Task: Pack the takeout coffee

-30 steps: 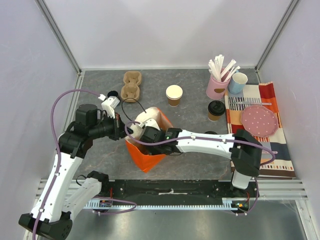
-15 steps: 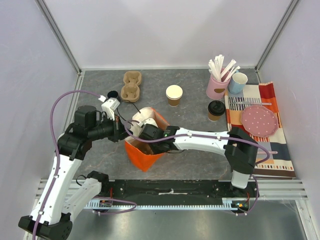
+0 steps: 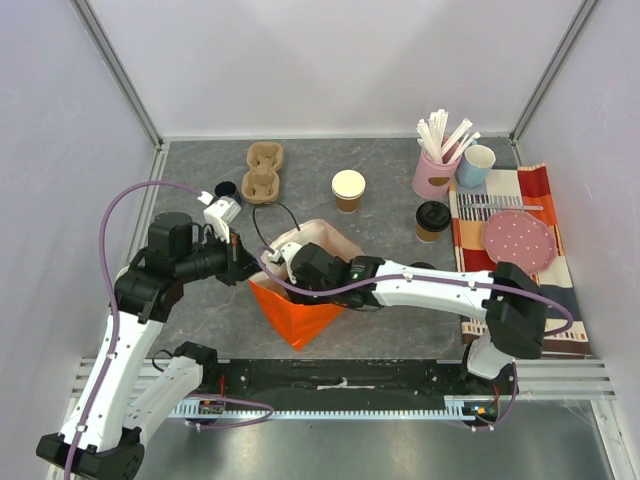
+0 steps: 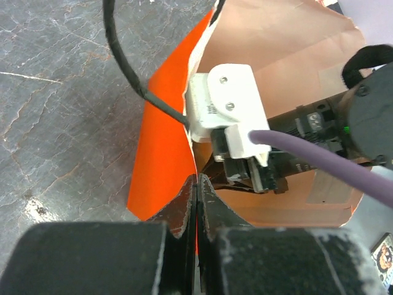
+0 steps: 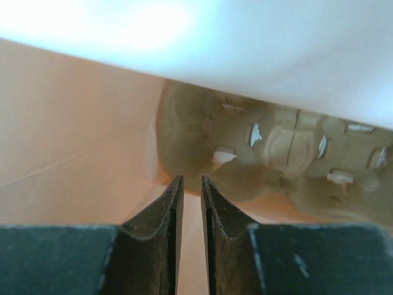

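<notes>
One kraft takeout coffee cup [image 3: 348, 190] wears a cream-white lid, at the back centre. The other cup [image 3: 432, 221] wears its black lid, right of it. A dark cup stands at the back left. My left gripper [image 4: 196, 179] is shut on the left edge of the orange paper bag [image 3: 300, 312]. My right gripper [image 5: 189, 179] reaches inside the bag, its jaws a narrow slit apart. Its tips sit at the rim of a moulded pulp carrier [image 5: 270, 160] inside the bag. Whether they pinch that rim cannot be told.
A second pulp cup carrier [image 3: 263, 170] lies at the back left. A pink cup of white sticks [image 3: 434, 172] and a light blue cup [image 3: 477, 165] stand at the back right. A striped cloth [image 3: 560, 290] with a pink plate [image 3: 518, 240] covers the right side.
The right gripper's jaws have narrowed inside the bag. The right arm's elbow has swung right, and the bag's mouth has spread and shifted a little right. The left gripper keeps its hold.
</notes>
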Available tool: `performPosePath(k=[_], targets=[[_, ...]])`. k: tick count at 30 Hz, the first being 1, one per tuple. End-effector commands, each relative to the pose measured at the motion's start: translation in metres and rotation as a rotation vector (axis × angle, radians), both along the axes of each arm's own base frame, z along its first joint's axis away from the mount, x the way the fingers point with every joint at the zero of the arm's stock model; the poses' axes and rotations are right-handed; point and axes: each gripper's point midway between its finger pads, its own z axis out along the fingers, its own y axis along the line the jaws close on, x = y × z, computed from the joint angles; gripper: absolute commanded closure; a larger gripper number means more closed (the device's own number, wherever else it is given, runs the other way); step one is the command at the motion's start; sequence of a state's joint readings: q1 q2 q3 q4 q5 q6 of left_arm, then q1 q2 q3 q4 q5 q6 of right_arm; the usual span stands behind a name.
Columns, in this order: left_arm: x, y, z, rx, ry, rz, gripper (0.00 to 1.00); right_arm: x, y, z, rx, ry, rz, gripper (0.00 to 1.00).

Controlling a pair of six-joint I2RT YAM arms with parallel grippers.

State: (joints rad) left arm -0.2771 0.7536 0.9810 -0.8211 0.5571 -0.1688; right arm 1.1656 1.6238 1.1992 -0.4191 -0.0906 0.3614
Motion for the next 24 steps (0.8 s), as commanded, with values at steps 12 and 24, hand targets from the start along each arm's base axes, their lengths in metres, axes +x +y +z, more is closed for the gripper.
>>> performPosePath(k=[12,24], targets=[[-0.004,-0.005,0.014,-0.003,-0.098,-0.082,0.98,0.003,-0.01,-0.021,-0.15,0.058,-0.066,0.4],[-0.013,-0.011,0.019,-0.017,-0.115,-0.148,0.98,0.018,0.021,0.098,0.089,-0.042,-0.071,0.02]])
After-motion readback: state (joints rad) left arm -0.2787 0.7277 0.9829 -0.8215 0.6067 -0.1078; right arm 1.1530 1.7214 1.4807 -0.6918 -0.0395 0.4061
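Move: Down inside the paper bag, the right hand has the cup holder on the bag's floor roughly 6 cm ahead and 8 cm below, neither left nor right of it. The bag's rim corner pinched by the left hand is about 13 cm to the right hand's left, 3 cm ahead and 12 cm up; the nearer lidded cup is some 24 cm to its right, 7 cm ahead, 7 cm lower. From the left hand the holder lies about 17 cm right, 2 cm ahead and 21 cm down. Dipping about 4 cm deeper into the bag towards the cup holder, the right hand edges a little right, then turns back and rises some 7 cm away from the holder, easing slightly forward and left. Its fingers spread from a quarter open to nearly fully open, starting during the dip. The left hand keeps its pinch on the bag's rim, drifting barely a centimetre. ##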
